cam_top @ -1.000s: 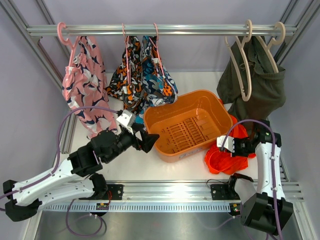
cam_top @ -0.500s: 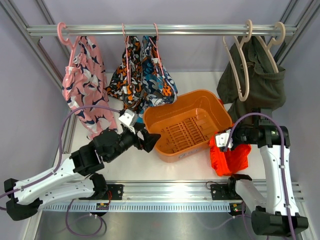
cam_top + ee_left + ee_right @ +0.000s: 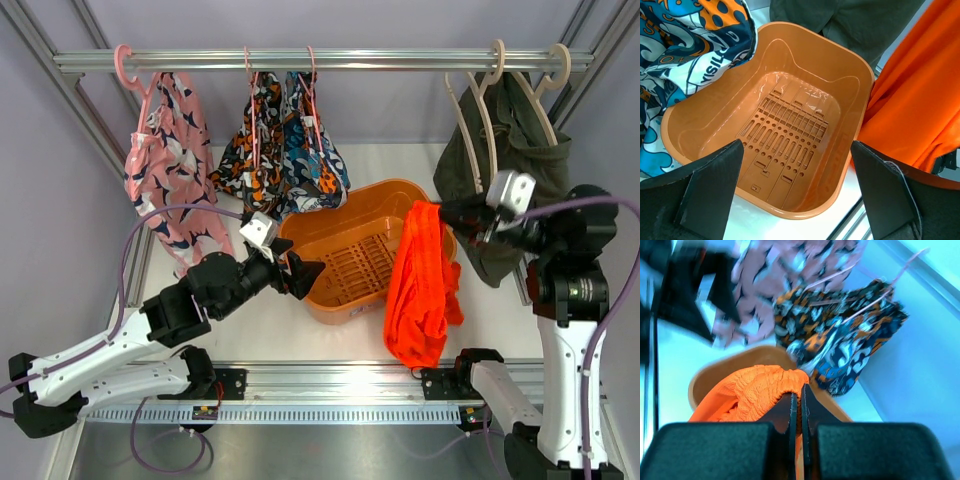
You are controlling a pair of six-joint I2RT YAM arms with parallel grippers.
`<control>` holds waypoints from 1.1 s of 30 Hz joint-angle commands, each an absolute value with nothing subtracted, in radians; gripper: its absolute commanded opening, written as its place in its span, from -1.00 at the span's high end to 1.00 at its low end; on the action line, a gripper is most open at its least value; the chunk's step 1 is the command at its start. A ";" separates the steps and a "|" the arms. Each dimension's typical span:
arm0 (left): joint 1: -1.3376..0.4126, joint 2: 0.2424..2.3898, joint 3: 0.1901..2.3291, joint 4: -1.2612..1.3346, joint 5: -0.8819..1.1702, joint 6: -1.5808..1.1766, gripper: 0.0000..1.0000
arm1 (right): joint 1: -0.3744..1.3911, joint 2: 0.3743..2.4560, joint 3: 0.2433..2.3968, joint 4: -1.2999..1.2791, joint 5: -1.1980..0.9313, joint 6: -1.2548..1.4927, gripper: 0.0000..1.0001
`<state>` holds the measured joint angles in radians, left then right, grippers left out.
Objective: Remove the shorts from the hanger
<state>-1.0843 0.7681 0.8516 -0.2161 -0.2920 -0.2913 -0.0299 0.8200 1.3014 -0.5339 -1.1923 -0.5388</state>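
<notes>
My right gripper (image 3: 447, 212) is shut on the waistband of the plain orange-red shorts (image 3: 420, 285) and holds them high, so they hang down beside the right side of the orange basket (image 3: 330, 295). In the right wrist view the pinched waistband (image 3: 765, 387) sits between my closed fingers (image 3: 791, 412). My left gripper (image 3: 305, 275) is open and empty at the basket's near left rim, and its wrist view looks into the empty basket (image 3: 790, 135). The dark olive shorts (image 3: 510, 170) hang on beige hangers (image 3: 488, 140) at the right of the rail. Printed shorts (image 3: 285, 150) hang mid-rail.
Pink printed shorts (image 3: 165, 165) hang on a pink hanger at the left of the metal rail (image 3: 320, 62). Frame posts run down both sides. The printed shorts' hem (image 3: 695, 45) drapes over the basket's far left corner.
My right arm has risen from the table and lifted the orange-red shorts up, so they now hang at full length by the basket. My left gripper has stayed in place by the basket.
</notes>
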 commanded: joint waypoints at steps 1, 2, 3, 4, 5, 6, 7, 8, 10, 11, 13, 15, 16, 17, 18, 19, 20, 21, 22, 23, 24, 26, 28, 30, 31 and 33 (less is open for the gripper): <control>-1.085 0.769 0.888 -0.166 -0.298 -0.294 -0.88 | -0.021 0.919 1.447 0.000 -1.086 0.070 1.00; -1.085 0.769 0.887 -0.164 -0.296 -0.298 -0.88 | -0.023 0.980 1.488 0.043 -1.004 0.142 1.00; -1.083 0.769 0.887 -0.164 -0.295 -0.299 -0.88 | -0.023 1.011 1.571 0.054 -0.970 0.175 1.00; -1.085 0.769 0.887 -0.164 -0.293 -0.302 -0.88 | -0.023 1.041 1.616 0.061 -0.932 0.201 1.00; -1.085 0.767 0.887 -0.166 -0.295 -0.302 -0.88 | -0.021 1.104 1.658 0.074 -0.872 0.227 1.00; -1.085 0.767 0.888 -0.166 -0.295 -0.304 -0.88 | -0.021 1.136 1.748 0.069 -0.842 0.288 1.00; -1.083 0.762 0.888 -0.167 -0.296 -0.307 -0.88 | -0.017 1.167 1.796 0.058 -0.815 0.311 1.00; -1.083 0.761 0.887 -0.167 -0.299 -0.308 -0.88 | -0.012 1.228 1.836 0.036 -0.775 0.327 1.00; -1.083 0.755 0.882 -0.167 -0.302 -0.314 -0.88 | 0.032 1.282 1.963 -0.041 -0.714 0.331 1.00; -1.085 0.752 0.879 -0.167 -0.304 -0.318 -0.88 | 0.046 1.323 1.994 -0.073 -0.683 0.307 1.00; -1.083 0.746 0.873 -0.166 -0.304 -0.325 -0.88 | 0.083 1.347 2.036 -0.083 -0.651 0.288 1.00; -1.085 0.735 0.865 -0.166 -0.305 -0.330 -0.88 | 0.110 1.364 2.048 -0.078 -0.614 0.247 1.00; -1.085 0.735 0.862 -0.164 -0.308 -0.334 -0.88 | 0.117 1.370 2.054 -0.075 -0.592 0.236 1.00; -1.085 0.733 0.859 -0.164 -0.310 -0.334 -0.89 | 0.118 1.388 2.063 -0.077 -0.589 0.224 1.00; -1.085 0.732 0.858 -0.163 -0.310 -0.334 -0.89 | 0.118 1.397 2.089 -0.083 -0.581 0.216 1.00; -1.083 0.732 0.854 -0.158 -0.310 -0.334 -0.89 | 0.121 1.407 2.103 -0.087 -0.572 0.209 1.00; -1.083 0.730 0.856 -0.158 -0.310 -0.333 -0.89 | 0.123 1.426 2.115 -0.100 -0.569 0.196 1.00; -1.085 0.732 0.856 -0.156 -0.308 -0.331 -0.89 | 0.123 1.434 2.131 -0.103 -0.569 0.192 1.00; -1.083 0.736 0.856 -0.155 -0.310 -0.328 -0.89 | 0.126 1.440 2.131 -0.110 -0.574 0.186 1.00; -1.085 0.738 0.856 -0.153 -0.310 -0.325 -0.89 | 0.129 1.443 2.128 -0.117 -0.578 0.175 1.00; -1.085 0.741 0.859 -0.155 -0.308 -0.322 -0.89 | 0.132 1.443 2.106 -0.120 -0.587 0.173 1.00; -1.083 0.747 0.865 -0.156 -0.310 -0.319 -0.89 | 0.135 1.418 2.021 -0.118 -0.661 0.175 1.00; -1.085 0.746 0.867 -0.161 -0.311 -0.319 -0.89 | 0.141 1.366 1.936 -0.106 -0.778 0.144 1.00; -1.085 0.741 0.858 -0.160 -0.313 -0.321 -0.89 | 0.164 1.324 1.814 -0.130 -0.840 0.086 1.00; -1.085 0.739 0.854 -0.158 -0.314 -0.321 -0.89 | 0.176 1.278 1.774 -0.182 -0.841 0.015 1.00; -1.083 0.735 0.844 -0.153 -0.316 -0.321 -0.90 | 0.195 1.235 1.656 -0.225 -0.835 -0.055 1.00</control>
<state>-1.0843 0.7422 0.8501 -0.2157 -0.2924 -0.3218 0.1642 1.3201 1.7412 -0.1940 -0.7601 0.0795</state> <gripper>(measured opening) 0.945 0.032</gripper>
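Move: Hanging from the right hand's shut fingers, the red shorts are bound for the orange basket, its middle about 9 cm ahead, 8 cm left and some 36 cm below that hand. Around it hang the empty hangers, roughly 14 cm ahead, 8 cm right and nearly level; the olive shorts, 14 cm ahead, 15 cm right and lower; and the blue patterned shorts, 14 cm ahead, 21 cm left. From the left hand the basket lies about 10 cm ahead, 16 cm right, 24 cm down. Swinging the red shorts up and forward over the basket, the right hand climbs fast about 20 cm while reaching some 15 cm towards the rail, its fingers tipping up about 30 degrees, then drops back roughly 10 cm, edging left and easing part of the tilt. The fingers stay shut on the cloth throughout. ##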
